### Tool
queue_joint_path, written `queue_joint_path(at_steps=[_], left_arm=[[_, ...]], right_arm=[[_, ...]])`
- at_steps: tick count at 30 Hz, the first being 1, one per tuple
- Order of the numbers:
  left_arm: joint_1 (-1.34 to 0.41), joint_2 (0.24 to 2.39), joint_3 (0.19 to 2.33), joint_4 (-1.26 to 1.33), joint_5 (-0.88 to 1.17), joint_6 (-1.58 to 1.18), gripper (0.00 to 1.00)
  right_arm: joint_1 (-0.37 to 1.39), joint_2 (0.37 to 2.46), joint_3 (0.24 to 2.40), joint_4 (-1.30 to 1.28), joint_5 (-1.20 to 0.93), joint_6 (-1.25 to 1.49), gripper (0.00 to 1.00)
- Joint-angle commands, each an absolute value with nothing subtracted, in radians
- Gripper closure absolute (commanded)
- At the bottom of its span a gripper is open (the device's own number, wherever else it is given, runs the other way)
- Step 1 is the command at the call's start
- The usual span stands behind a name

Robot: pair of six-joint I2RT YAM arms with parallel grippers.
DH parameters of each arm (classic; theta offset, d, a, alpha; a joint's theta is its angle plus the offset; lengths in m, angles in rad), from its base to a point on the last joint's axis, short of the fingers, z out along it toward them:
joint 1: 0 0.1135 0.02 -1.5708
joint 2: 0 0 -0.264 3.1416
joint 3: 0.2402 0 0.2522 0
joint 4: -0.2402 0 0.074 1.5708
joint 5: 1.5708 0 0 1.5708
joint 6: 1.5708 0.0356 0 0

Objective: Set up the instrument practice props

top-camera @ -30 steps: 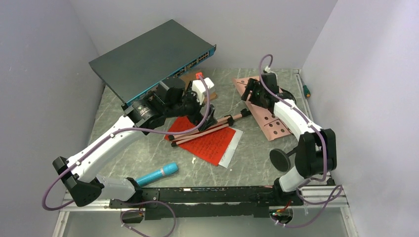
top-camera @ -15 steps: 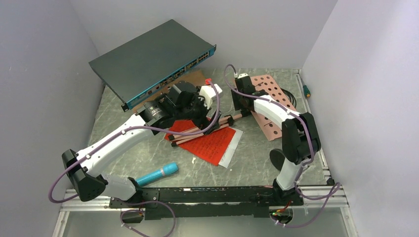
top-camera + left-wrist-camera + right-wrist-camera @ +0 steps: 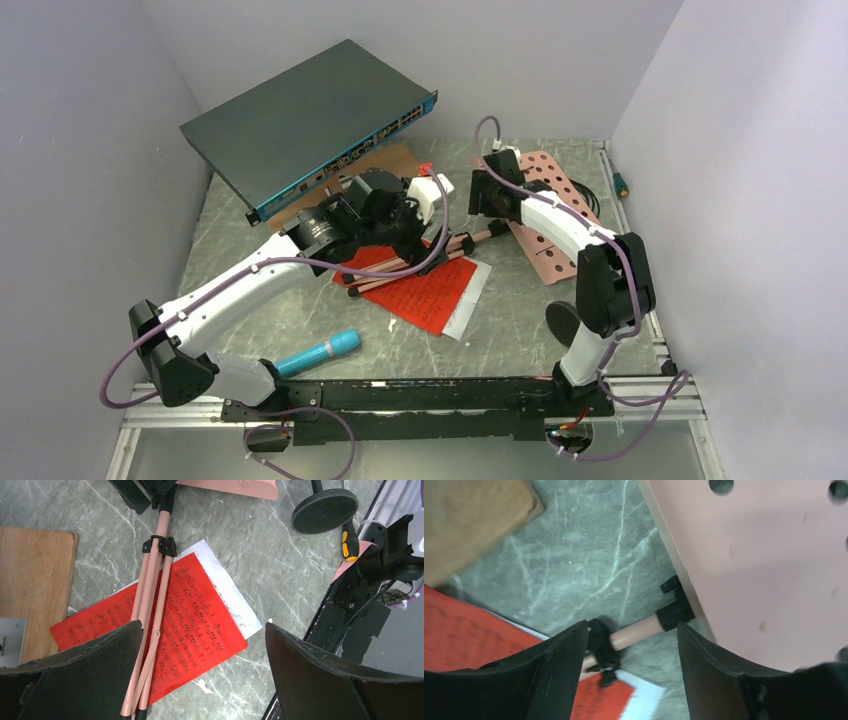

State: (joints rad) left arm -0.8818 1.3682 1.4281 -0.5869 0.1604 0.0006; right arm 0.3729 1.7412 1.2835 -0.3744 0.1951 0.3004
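The salmon-pink music stand lies flat on the table, its perforated desk [image 3: 521, 295] [image 3: 774, 555] at the right. Its pole [image 3: 640, 632] and folded tripod legs [image 3: 400, 268] [image 3: 150, 615] run left across the red sheet-music page [image 3: 430, 292] [image 3: 195, 625], which lies on a white page [image 3: 472, 290] [image 3: 235, 605]. My left gripper [image 3: 405, 225] [image 3: 202, 626] hovers open above the legs and the red page. My right gripper [image 3: 480, 205] [image 3: 633, 627] is open over the pole near the desk, holding nothing. The cyan-blue microphone [image 3: 320, 352] lies at the front left. The black round-base mic stand [image 3: 562, 322] [image 3: 325, 510] lies on its side by the right arm.
A dark grey network switch [image 3: 300, 120] leans at the back left, over a wooden board [image 3: 388, 158] [image 3: 30, 580] [image 3: 469, 520]. A yellow-handled screwdriver [image 3: 348, 542] lies near the mic stand. Walls close in on three sides.
My right arm swung left from above the pink desk to above the pole joint, its jaws narrowing and then widening a little. The left gripper drifted slightly right over the legs.
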Motion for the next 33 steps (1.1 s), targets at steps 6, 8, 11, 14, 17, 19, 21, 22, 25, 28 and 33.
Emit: queue_joint_path(at_steps=[6, 8, 11, 14, 17, 19, 21, 22, 25, 28, 33], left_arm=[[-0.896, 1.313, 1.389, -0.474, 0.137, -0.07, 0.01], [-0.902, 1.304, 1.386, -0.47, 0.132, -0.073, 0.01], [-0.914, 1.298, 1.391, -0.478, 0.122, -0.075, 0.01], [-0.922, 1.286, 1.386, -0.47, 0.125, -0.079, 0.01], [-0.93, 1.276, 1.381, -0.467, 0.125, -0.079, 0.01], [-0.934, 1.272, 1.385, -0.473, 0.12, -0.077, 0.01], [-0.935, 1.264, 1.384, -0.473, 0.118, -0.075, 0.01], [-0.935, 1.259, 1.383, -0.47, 0.118, -0.075, 0.01], [-0.935, 1.246, 1.379, -0.465, 0.116, -0.075, 0.01], [-0.935, 1.24, 1.377, -0.46, 0.115, -0.073, 0.01], [-0.936, 1.241, 1.377, -0.469, 0.097, -0.062, 0.01]], right_arm=[[0.467, 1.794, 1.471, -0.754, 0.458, 1.175, 0.28], [0.472, 1.841, 1.524, -0.859, 0.477, 1.271, 0.27], [0.479, 1.891, 1.554, -0.948, 0.526, 1.381, 0.29], [0.479, 1.928, 1.575, -0.997, 0.575, 1.446, 0.32], [0.477, 1.955, 1.581, -0.998, 0.594, 1.48, 0.34], [0.476, 1.972, 1.58, -0.967, 0.595, 1.482, 0.36], [0.477, 1.992, 1.584, -0.968, 0.595, 1.504, 0.37], [0.477, 2.004, 1.586, -0.971, 0.596, 1.52, 0.38], [0.477, 2.032, 1.581, -0.959, 0.598, 1.557, 0.42], [0.481, 2.052, 1.561, -0.9, 0.602, 1.571, 0.49], [0.483, 2.108, 1.557, -0.887, 0.636, 1.614, 0.53]])
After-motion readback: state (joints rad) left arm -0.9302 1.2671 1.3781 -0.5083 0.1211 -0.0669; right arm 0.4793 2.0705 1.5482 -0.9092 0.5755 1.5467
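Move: The folded tripod's pink neck lies about 10 cm below the right hand and 2 cm back. The tripod's collar is some 4 cm left and 3 cm back of the hand, the pegboard's middle 11 cm right and 3 cm ahead, the red sheet's 16 cm left and 10 cm back, all on the table. From the left hand the neck is about 17 cm ahead, 12 cm right, 28 cm below. The right hand turns 60 degrees clockwise and sinks about 8 cm towards the tripod neck, fingers narrowing; left rises. ##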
